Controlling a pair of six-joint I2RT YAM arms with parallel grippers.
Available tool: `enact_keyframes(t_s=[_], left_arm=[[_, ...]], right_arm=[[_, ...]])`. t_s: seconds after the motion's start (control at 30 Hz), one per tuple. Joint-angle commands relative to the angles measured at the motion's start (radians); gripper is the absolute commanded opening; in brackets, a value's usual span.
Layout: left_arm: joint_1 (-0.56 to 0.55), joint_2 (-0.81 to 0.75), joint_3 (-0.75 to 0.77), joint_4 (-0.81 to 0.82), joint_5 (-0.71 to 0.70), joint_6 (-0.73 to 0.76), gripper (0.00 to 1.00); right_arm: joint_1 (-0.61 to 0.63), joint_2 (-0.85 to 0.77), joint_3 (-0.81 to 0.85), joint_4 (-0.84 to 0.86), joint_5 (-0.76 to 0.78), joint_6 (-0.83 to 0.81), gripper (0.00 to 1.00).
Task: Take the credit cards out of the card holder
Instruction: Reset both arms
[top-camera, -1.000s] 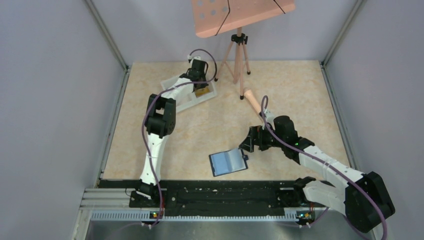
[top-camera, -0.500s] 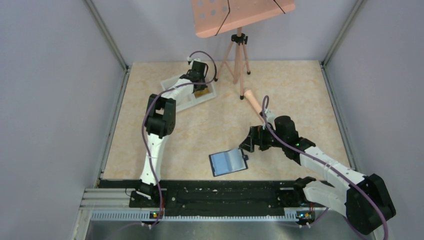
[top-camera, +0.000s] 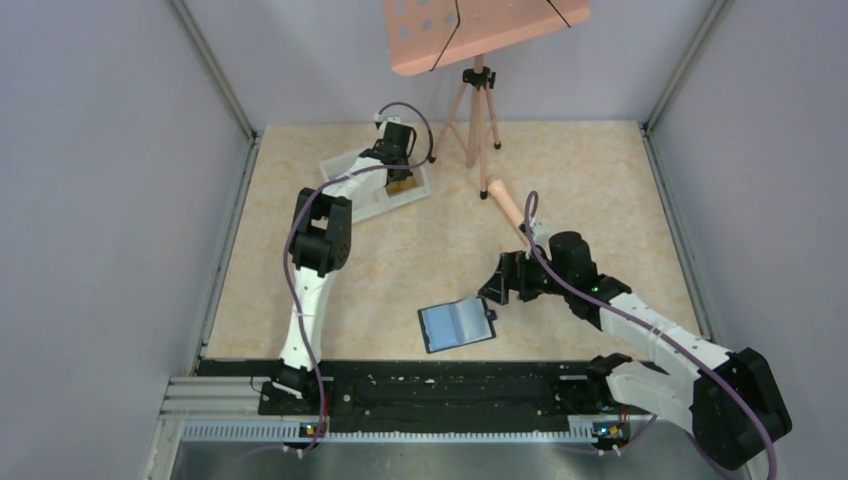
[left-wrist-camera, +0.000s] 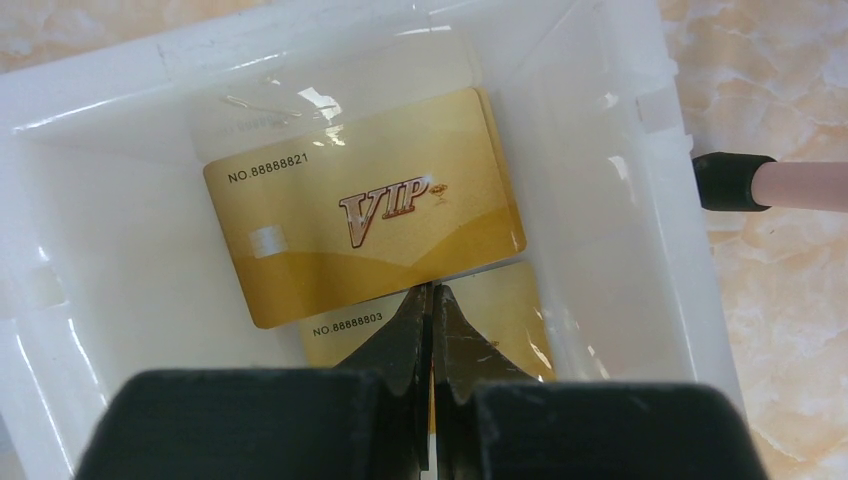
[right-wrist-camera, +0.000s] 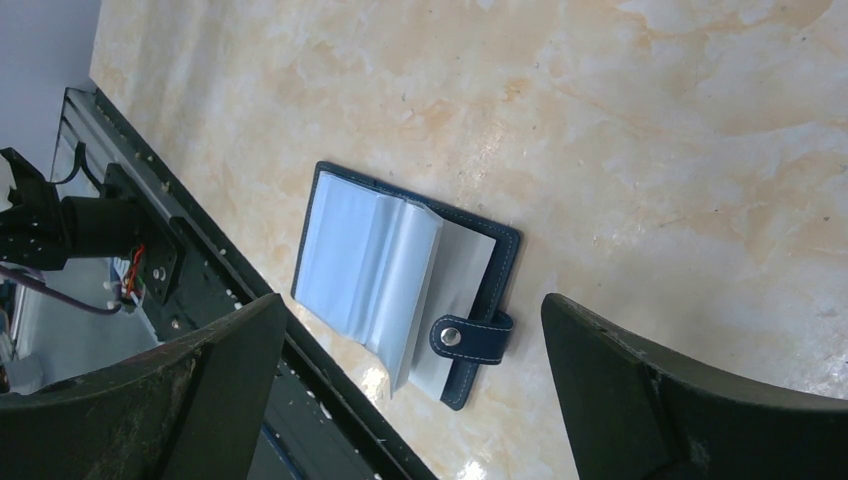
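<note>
Two yellow-gold credit cards (left-wrist-camera: 365, 215) lie overlapping in the white tray (left-wrist-camera: 100, 250), the top one marked VIP. My left gripper (left-wrist-camera: 432, 288) is shut, its tips meeting at the near edge of the top card, with the lower card (left-wrist-camera: 505, 310) behind them. From above, it (top-camera: 398, 172) hangs over the tray (top-camera: 360, 205) at the far left. The blue card holder (top-camera: 457, 323) lies open near the front edge, its pale slots (right-wrist-camera: 365, 260) up and its snap tab (right-wrist-camera: 470, 337) to one side. My right gripper (right-wrist-camera: 413, 300) hovers above it, wide open and empty.
A tripod (top-camera: 478, 110) carrying a pink board (top-camera: 480, 30) stands at the back, one rubber foot (left-wrist-camera: 735, 182) just beside the tray. A pink-handled tool (top-camera: 507, 205) lies behind my right arm. The black base rail (top-camera: 430, 385) runs just in front of the card holder.
My left wrist has hardly moved over the tray. The right arm and the card holder have not moved.
</note>
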Motion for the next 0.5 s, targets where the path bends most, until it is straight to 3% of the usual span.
enact_keyframes(t_s=[0.0, 0.17, 0.47], left_arm=[[0.005, -0.069, 0.021, 0.007, -0.006, 0.028, 0.00], [0.002, -0.137, -0.041, 0.048, 0.058, 0.024, 0.00], [0.000, -0.320, -0.228, 0.115, 0.315, -0.033, 0.03]], right_arm=[[-0.012, -0.027, 0.036, 0.014, -0.006, 0.004, 0.99], [-0.013, -0.058, 0.036, -0.005, -0.004, 0.017, 0.99], [-0.012, -0.091, 0.100, -0.119, 0.044, -0.018, 0.99]])
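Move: The left hand's shut fingertips are down in the tray at the seam between the two gold cards: the nearer gold card's middle is some 2 cm back, the farther one's about 3 cm ahead and 2 cm left, both within a centimetre below. The silver card lies roughly 13 cm left and 2 cm back; the nearest tripod foot 9 cm right and 4 cm ahead. From the right hand, the nearer gold card is about 33 cm ahead, 25 cm left and 8 cm lower. Up first of all, after a brief pause, the left hand gathers speed and lifts about 4.5 cm away from the gold cards, drawing back and to its right by 2 to 3 cm each towards the tray's near right side. The wrist turns some 10 degrees, partly clockwise, while the fingers stay shut and empty. ##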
